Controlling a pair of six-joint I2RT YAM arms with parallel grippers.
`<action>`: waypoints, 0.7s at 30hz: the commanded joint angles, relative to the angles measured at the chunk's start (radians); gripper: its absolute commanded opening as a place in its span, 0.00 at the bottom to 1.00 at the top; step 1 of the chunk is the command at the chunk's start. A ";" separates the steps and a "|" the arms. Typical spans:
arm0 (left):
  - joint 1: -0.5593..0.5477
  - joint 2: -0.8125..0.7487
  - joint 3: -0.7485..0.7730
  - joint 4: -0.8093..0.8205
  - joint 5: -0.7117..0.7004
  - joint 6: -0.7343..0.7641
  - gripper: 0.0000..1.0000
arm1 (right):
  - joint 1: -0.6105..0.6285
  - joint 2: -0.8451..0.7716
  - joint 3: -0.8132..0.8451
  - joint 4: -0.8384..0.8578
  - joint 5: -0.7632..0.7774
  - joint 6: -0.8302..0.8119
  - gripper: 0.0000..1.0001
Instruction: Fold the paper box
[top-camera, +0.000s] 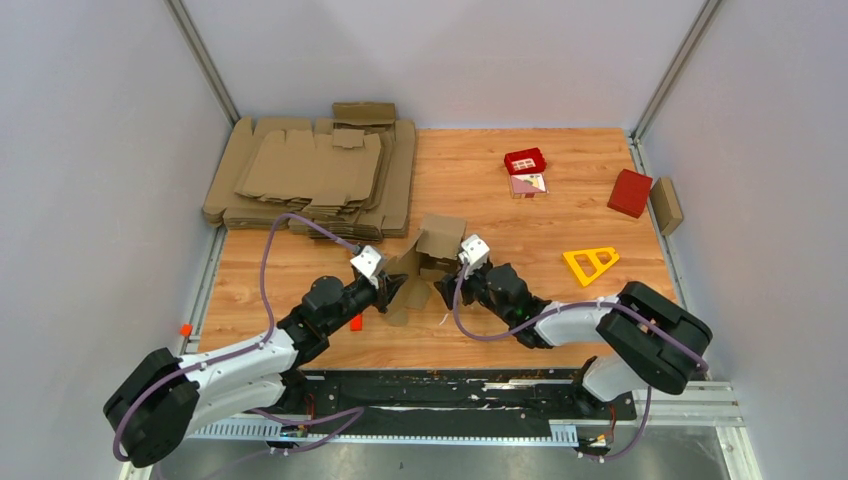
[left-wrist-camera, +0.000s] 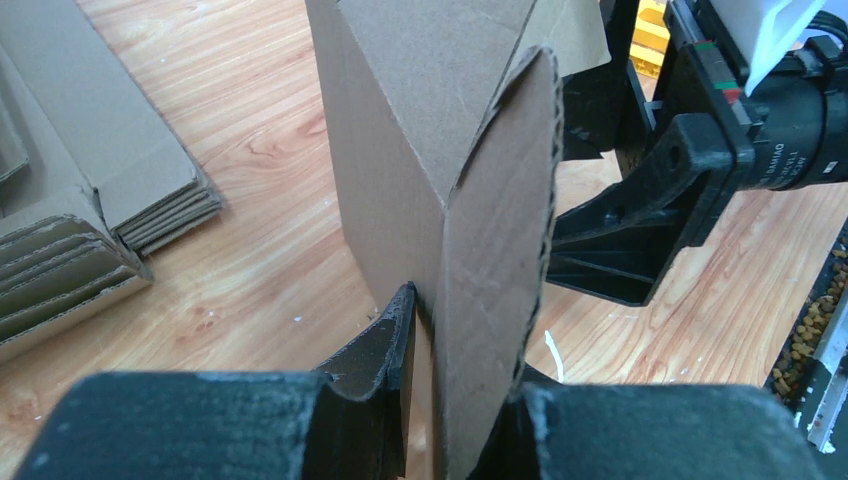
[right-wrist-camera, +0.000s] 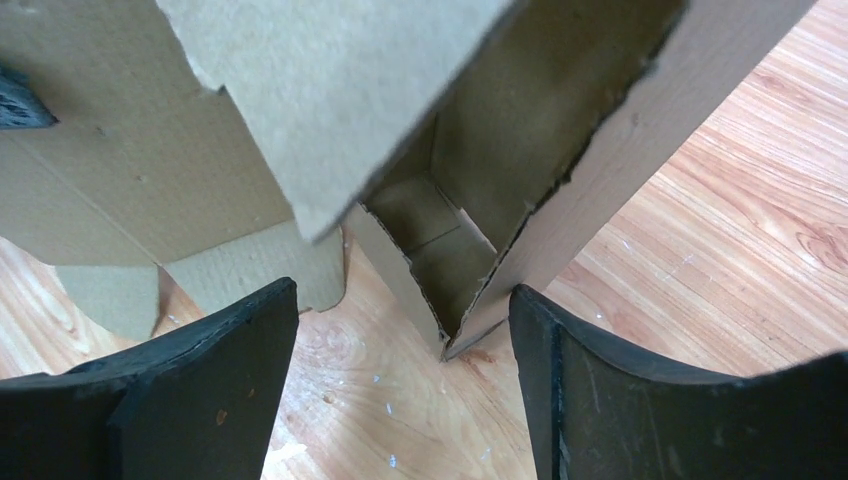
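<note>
The paper box (top-camera: 428, 255) is a brown cardboard piece, partly formed, standing on the wooden table between my two arms, with a lid flap up at the back. My left gripper (top-camera: 396, 291) is shut on a rounded side flap of the box (left-wrist-camera: 400, 130); in the left wrist view the left gripper (left-wrist-camera: 462, 370) has that flap pressed between its fingers. My right gripper (top-camera: 450, 284) stands open at the box's right end. In the right wrist view the right gripper (right-wrist-camera: 400, 320) has its fingers either side of the bottom corner of the box (right-wrist-camera: 600, 150), whose open end faces me, without touching it.
A pile of flat cardboard blanks (top-camera: 310, 175) fills the back left and also shows in the left wrist view (left-wrist-camera: 90, 200). Two small red boxes (top-camera: 525, 160) (top-camera: 630, 192), a brown block (top-camera: 667, 205) and a yellow triangle (top-camera: 590, 263) lie at the right. A small red bit (top-camera: 356, 322) lies under the left arm.
</note>
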 joint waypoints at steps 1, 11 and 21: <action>-0.004 0.004 0.022 0.046 0.020 0.008 0.20 | 0.009 0.026 0.035 0.017 0.057 -0.030 0.76; -0.004 0.004 0.022 0.039 0.014 0.013 0.21 | 0.003 0.043 0.025 0.082 0.136 -0.037 0.79; -0.004 -0.002 0.022 0.034 0.006 0.021 0.21 | -0.037 0.031 -0.028 0.172 0.136 -0.047 1.00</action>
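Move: The paper box's right wall stands just in front of the right hand, about 4 cm ahead and 1 cm to its right, a couple of centimetres lower, with the right hand's open fingers at its outer face. The upper flap is roughly 8 cm ahead, 1 cm left and 4 cm above that hand. The left panel is about 10 cm to its left, 1 cm ahead and 5 cm up. From the left hand, which pinches that panel, the right wall lies some 4 cm ahead and 12 cm right, well below. The box's right wall is eased outward as the right hand, one finger still outside it, backs off from its leftward push: some 2 cm forward and 1.5 cm right, sinking slightly, with a small clockwise turn of about 5 degrees. Its already parted fingers spread to fully open in the later half. The left hand stays put and keeps its pinch on the left panel. ##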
